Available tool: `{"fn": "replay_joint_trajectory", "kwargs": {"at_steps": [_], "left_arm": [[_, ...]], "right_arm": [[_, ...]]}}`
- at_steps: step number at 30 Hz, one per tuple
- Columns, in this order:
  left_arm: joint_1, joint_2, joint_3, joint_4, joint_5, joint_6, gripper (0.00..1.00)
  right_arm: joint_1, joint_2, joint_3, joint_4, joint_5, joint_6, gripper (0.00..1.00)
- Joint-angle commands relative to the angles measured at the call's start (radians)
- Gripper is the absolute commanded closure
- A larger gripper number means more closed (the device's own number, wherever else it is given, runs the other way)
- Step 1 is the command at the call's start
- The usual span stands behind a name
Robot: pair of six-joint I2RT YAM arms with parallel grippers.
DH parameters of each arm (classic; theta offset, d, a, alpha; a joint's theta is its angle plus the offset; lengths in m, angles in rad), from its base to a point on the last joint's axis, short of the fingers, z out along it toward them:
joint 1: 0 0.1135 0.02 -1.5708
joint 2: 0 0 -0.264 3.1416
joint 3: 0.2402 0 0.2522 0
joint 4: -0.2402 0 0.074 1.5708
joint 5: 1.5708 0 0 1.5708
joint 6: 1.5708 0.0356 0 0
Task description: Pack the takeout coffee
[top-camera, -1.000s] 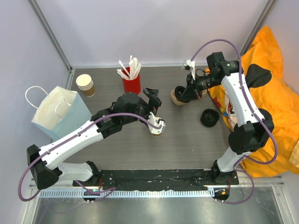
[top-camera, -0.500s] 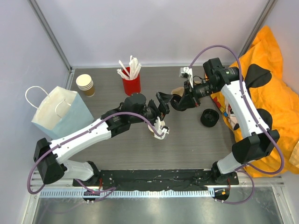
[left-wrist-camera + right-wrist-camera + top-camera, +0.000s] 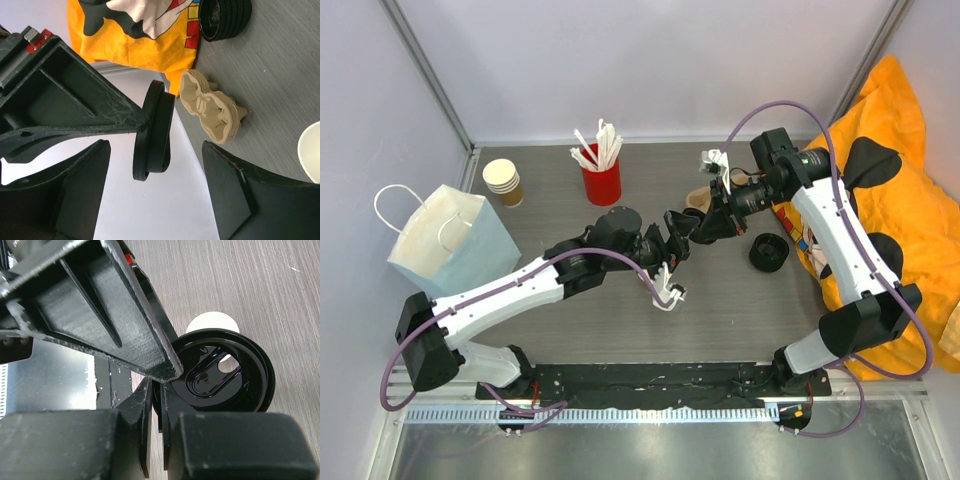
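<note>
A black plastic lid is held by its edge in my right gripper, which is shut on it above the table. Seen edge-on, the lid hangs between the fingers of my left gripper, which is open with a gap on both sides. In the top view the two grippers meet at mid-table, left gripper and right gripper. The takeout coffee shows only as a white rim at the frame edge, and as a white disc behind the lid. The left wrist hides it in the top view.
A stack of black lids lies right of the grippers. Moulded cardboard carriers lie behind them. A red cup of white sticks and a stack of kraft cups stand at the back. A pale blue paper bag stands left, an orange cloth right.
The right gripper carried the lid toward the front, away from the carriers. The left gripper moved off the cup and swung right to straddle the lid, its fingers a little narrower.
</note>
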State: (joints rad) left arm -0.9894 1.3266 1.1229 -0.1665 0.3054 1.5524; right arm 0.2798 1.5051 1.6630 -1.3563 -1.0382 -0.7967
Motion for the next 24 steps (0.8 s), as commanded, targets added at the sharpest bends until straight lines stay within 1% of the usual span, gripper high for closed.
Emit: {"fn": "replay_joint_trajectory", "kwargs": {"at_steps": [1,5,7,11,13,14,19,24], "left_arm": [[-0.025,0.005,0.0,0.055,0.009,-0.012,0.24],[-0.034,0.022,0.008,0.056,-0.009,-0.017,0.34],[-0.035,0.025,0.008,0.065,-0.014,-0.021,0.36],[-0.041,0.036,0.015,0.07,-0.028,-0.026,0.46],[-0.043,0.043,0.017,0.074,-0.037,-0.026,0.48],[-0.045,0.046,0.017,0.074,-0.041,-0.025,0.51],[-0.048,0.059,0.021,0.079,-0.061,-0.023,0.55],[-0.055,0.066,0.023,0.082,-0.084,-0.025,0.64]], "right_arm": [[0.006,-0.043,0.011,-0.15,-0.022,0.008,0.87],[0.006,-0.051,0.006,-0.15,-0.014,0.008,0.87],[0.007,-0.052,0.001,-0.148,-0.013,0.008,0.87],[0.009,-0.055,-0.002,-0.145,-0.01,0.008,0.86],[0.012,-0.059,-0.003,-0.144,-0.01,0.008,0.86],[0.013,-0.06,-0.003,-0.142,-0.01,0.01,0.86],[0.019,-0.066,-0.006,-0.138,-0.008,0.014,0.86],[0.03,-0.072,-0.012,-0.126,0.003,0.024,0.86]]}}
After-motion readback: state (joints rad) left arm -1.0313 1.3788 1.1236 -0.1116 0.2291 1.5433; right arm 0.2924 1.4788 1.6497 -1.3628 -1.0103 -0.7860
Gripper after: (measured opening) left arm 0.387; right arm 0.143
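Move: The black lid, still pinched at its rim by the right fingers, has its middle about 4 cm right of the left hand, roughly level in height and reach. The coffee cup stands some 6 cm left of the left hand and 15 cm below; the carrier tray is about 15 cm ahead, 7 cm right and 17 cm down. From the right hand, the lid's middle lies about 3 cm ahead and 2 cm left. Left fingers close roughly halfway around the lid, easing about 1.5 cm right; the right hand keeps its pinch. ##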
